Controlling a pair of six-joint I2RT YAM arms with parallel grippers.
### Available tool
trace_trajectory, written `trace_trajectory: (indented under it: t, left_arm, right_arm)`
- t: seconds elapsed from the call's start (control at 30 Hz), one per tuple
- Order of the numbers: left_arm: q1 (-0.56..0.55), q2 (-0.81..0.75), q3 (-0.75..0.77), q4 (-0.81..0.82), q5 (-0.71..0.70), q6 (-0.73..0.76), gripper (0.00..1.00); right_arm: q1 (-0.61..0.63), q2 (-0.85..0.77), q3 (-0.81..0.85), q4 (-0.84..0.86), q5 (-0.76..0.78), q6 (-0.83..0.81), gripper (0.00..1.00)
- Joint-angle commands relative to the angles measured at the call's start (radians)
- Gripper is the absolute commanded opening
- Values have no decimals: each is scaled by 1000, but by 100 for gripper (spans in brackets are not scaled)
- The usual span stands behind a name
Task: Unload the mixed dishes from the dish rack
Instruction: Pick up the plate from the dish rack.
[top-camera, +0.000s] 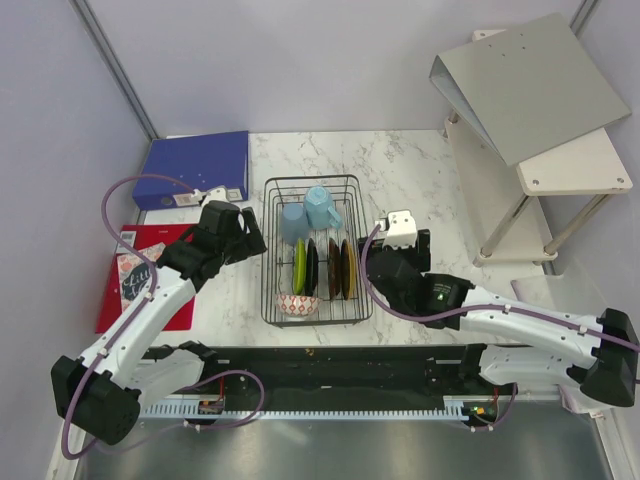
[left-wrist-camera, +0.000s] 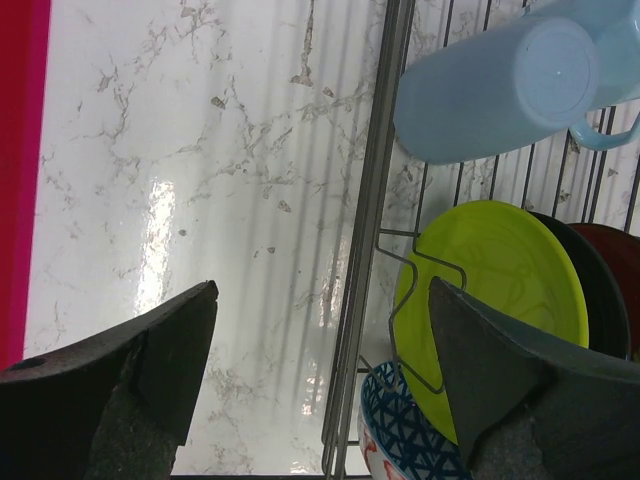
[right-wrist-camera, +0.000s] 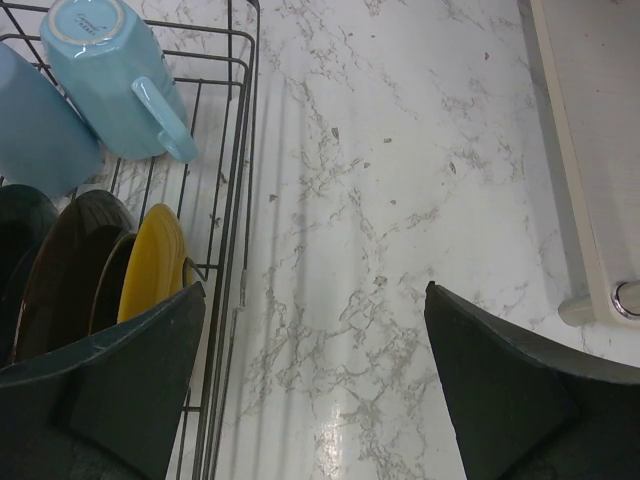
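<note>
The black wire dish rack (top-camera: 267, 262) stands mid-table. It holds two light blue cups (top-camera: 293, 222) (top-camera: 321, 207) at the back. Upright plates stand in its slots: lime green (top-camera: 300, 266), black (top-camera: 312, 266), a dark one (top-camera: 333, 268) and yellow-brown (top-camera: 347, 268). A red-and-white bowl (top-camera: 298, 304) sits at the front; in the left wrist view its inside (left-wrist-camera: 400, 435) shows a blue pattern. My left gripper (top-camera: 252, 241) (left-wrist-camera: 322, 300) is open and empty, just outside the rack's left wall (left-wrist-camera: 372, 250) near the green plate (left-wrist-camera: 500, 270). My right gripper (top-camera: 372, 268) (right-wrist-camera: 315, 300) is open and empty at the rack's right wall (right-wrist-camera: 235, 250), beside the yellow plate (right-wrist-camera: 150, 265).
A blue ring binder (top-camera: 197, 168) lies at the back left. A red booklet (top-camera: 145, 275) lies under the left arm. A white shelf stand (top-camera: 540, 180) with a grey folder (top-camera: 525, 85) on it is at the right. Its base (right-wrist-camera: 590, 150) lies just right of my right gripper.
</note>
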Motion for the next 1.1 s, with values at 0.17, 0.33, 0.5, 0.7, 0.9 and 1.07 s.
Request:
trace_trajectory:
  t: [0.17,0.33,0.5,0.7,0.9,1.07]
  left_arm:
    - [-3,-22,-4,-7,-28,40,94]
    - [-3,-30,-4,-9,-39,37,94]
    - [-3,-44,-9,-15,-48,38,94]
    - [-3,-29,-7,-15,-48,32,94]
    - [-3,-10,-3,-21,-45,26,94]
    - [-3,-9,-1,-21,-47,25,94]
  right_arm:
    - [1,-26,7,-20,43,24,97]
    - [2,105,135,-118,11,33,85]
    - [22,188,206,-189,-16,70,74]
    - [39,246,229,-192,-44,87,68]
    - [44,301,244,-197,-53,104,65]
    - [56,330,275,-192,-50,101,64]
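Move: The yellow plate stands upright at the right end of the row in the rack, roughly 10 cm to the right hand's left, 3 cm back and 11 cm below. The brown plate is about 3 cm further left of it, level with it. The handled mug lies some 16 cm left of this hand, 11 cm ahead and 12 cm below. From the left hand, the yellow plate is about 26 cm right, 6 cm back and 7 cm below. Towards the yellow plate, touching nothing that can be seen: after a brief pause the right hand swings about 5 cm left over the rack's right rim and sinks some 4 cm, mostly late on. Its left side rolls down and its fingertips tip lower, each about 10 degrees, while the wide-open fingers narrow to roughly two thirds. ##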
